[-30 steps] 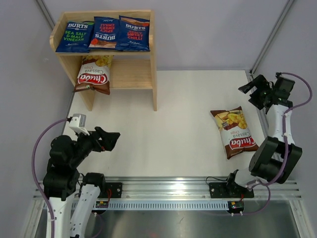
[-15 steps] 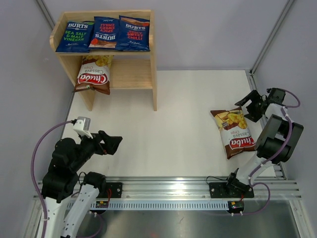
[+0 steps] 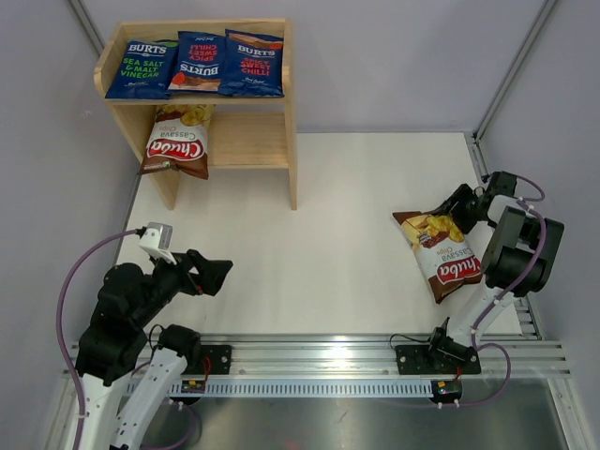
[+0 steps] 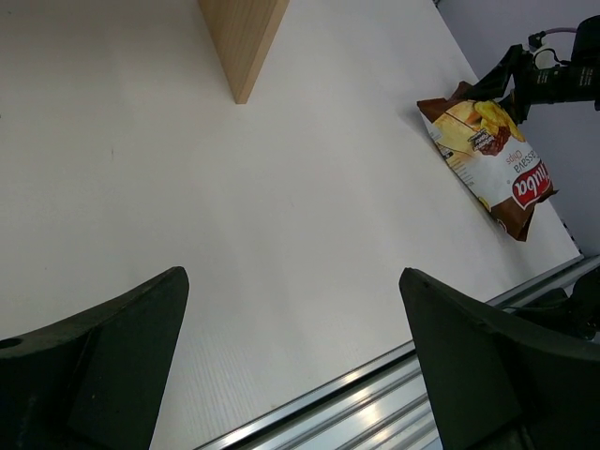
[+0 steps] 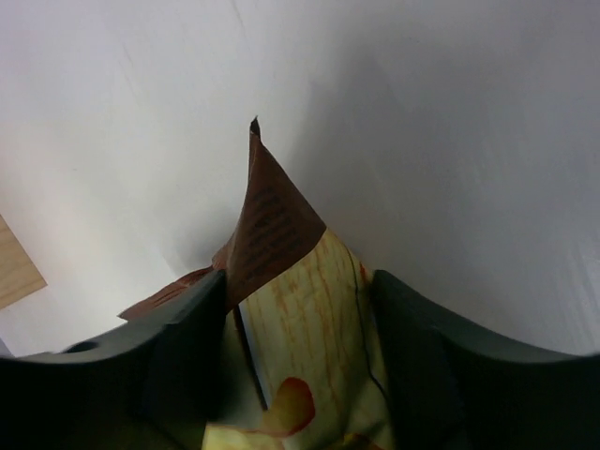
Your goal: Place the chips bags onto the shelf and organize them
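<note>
The wooden shelf stands at the far left. Three blue Burts chips bags lie side by side on its top tier, and one brown-and-white Chuba bag leans on the lower tier's left. A second Chuba bag lies on the table at the right. My right gripper is low at that bag's far end, both fingers pressing a buckled-up corner. My left gripper hovers open over the near left table, holding nothing.
The shelf's side panel reaches down to the table ahead of the left gripper. An aluminium rail runs along the near edge. Grey walls close in on the left, back and right. The right arm's base stands on the near rail.
My right gripper dropped from above the table's right edge to the Chuba bag's far end and closed onto it; the bag shifted slightly left. The left arm barely moved.
</note>
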Action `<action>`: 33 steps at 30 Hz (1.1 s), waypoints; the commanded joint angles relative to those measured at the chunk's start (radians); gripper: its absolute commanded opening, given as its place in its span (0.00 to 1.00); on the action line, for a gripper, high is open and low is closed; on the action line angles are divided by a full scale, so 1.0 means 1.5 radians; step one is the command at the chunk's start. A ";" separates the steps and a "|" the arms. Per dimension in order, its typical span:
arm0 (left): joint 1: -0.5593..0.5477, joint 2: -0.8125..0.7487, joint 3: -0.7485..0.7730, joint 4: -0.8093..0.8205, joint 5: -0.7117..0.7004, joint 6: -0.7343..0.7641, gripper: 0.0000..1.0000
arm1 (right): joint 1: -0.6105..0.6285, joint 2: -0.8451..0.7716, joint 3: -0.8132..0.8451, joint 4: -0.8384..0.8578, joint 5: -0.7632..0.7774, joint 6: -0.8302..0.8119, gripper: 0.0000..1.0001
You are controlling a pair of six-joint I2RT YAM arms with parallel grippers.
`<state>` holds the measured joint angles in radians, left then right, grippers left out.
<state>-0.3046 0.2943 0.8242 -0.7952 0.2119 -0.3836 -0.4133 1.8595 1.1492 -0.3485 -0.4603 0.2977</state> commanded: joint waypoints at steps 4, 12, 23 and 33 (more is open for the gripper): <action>-0.004 -0.004 0.007 0.013 -0.014 0.010 0.99 | -0.002 -0.090 -0.080 0.093 0.067 0.098 0.49; -0.004 0.008 0.007 0.012 -0.022 0.003 0.99 | -0.001 -0.171 -0.248 0.294 0.064 0.267 0.15; -0.004 0.098 -0.053 0.103 0.040 -0.081 0.99 | 0.043 -0.302 -0.389 0.470 0.126 0.629 0.00; -0.213 0.205 -0.296 0.695 -0.012 -0.254 0.99 | 0.245 -0.412 -0.346 0.397 0.358 0.890 0.00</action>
<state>-0.5320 0.5625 0.4297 -0.2153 0.2722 -0.6727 -0.1257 1.2873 0.5694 0.2527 -0.0956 1.4483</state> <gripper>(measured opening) 0.988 0.028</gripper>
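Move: The open right fingers already straddle the far right-hand corner of the last cassava chips bag; the bag's middle lies about 12 cm back and 5 cm to the left of that hand, roughly level with it. The table's right edge is some 9 cm to its right, straight across, and the foot of the shelf's right upright about 45 cm left, level in reach. From the left hand the bag is about 55 cm right, 11 cm ahead and 25 cm lower. The right fingers shut on the bag's far corner while the hand draws back about 3 cm, then keep the pinch as it rises and swings left, some 10 cm up and 9 cm left, turning clockwise about 40 degrees with its left side rolling up. Late on, the waiting left hand, still open, sinks and reaches right towards the bag, about 9 cm each way and a little forward, tipping down. ##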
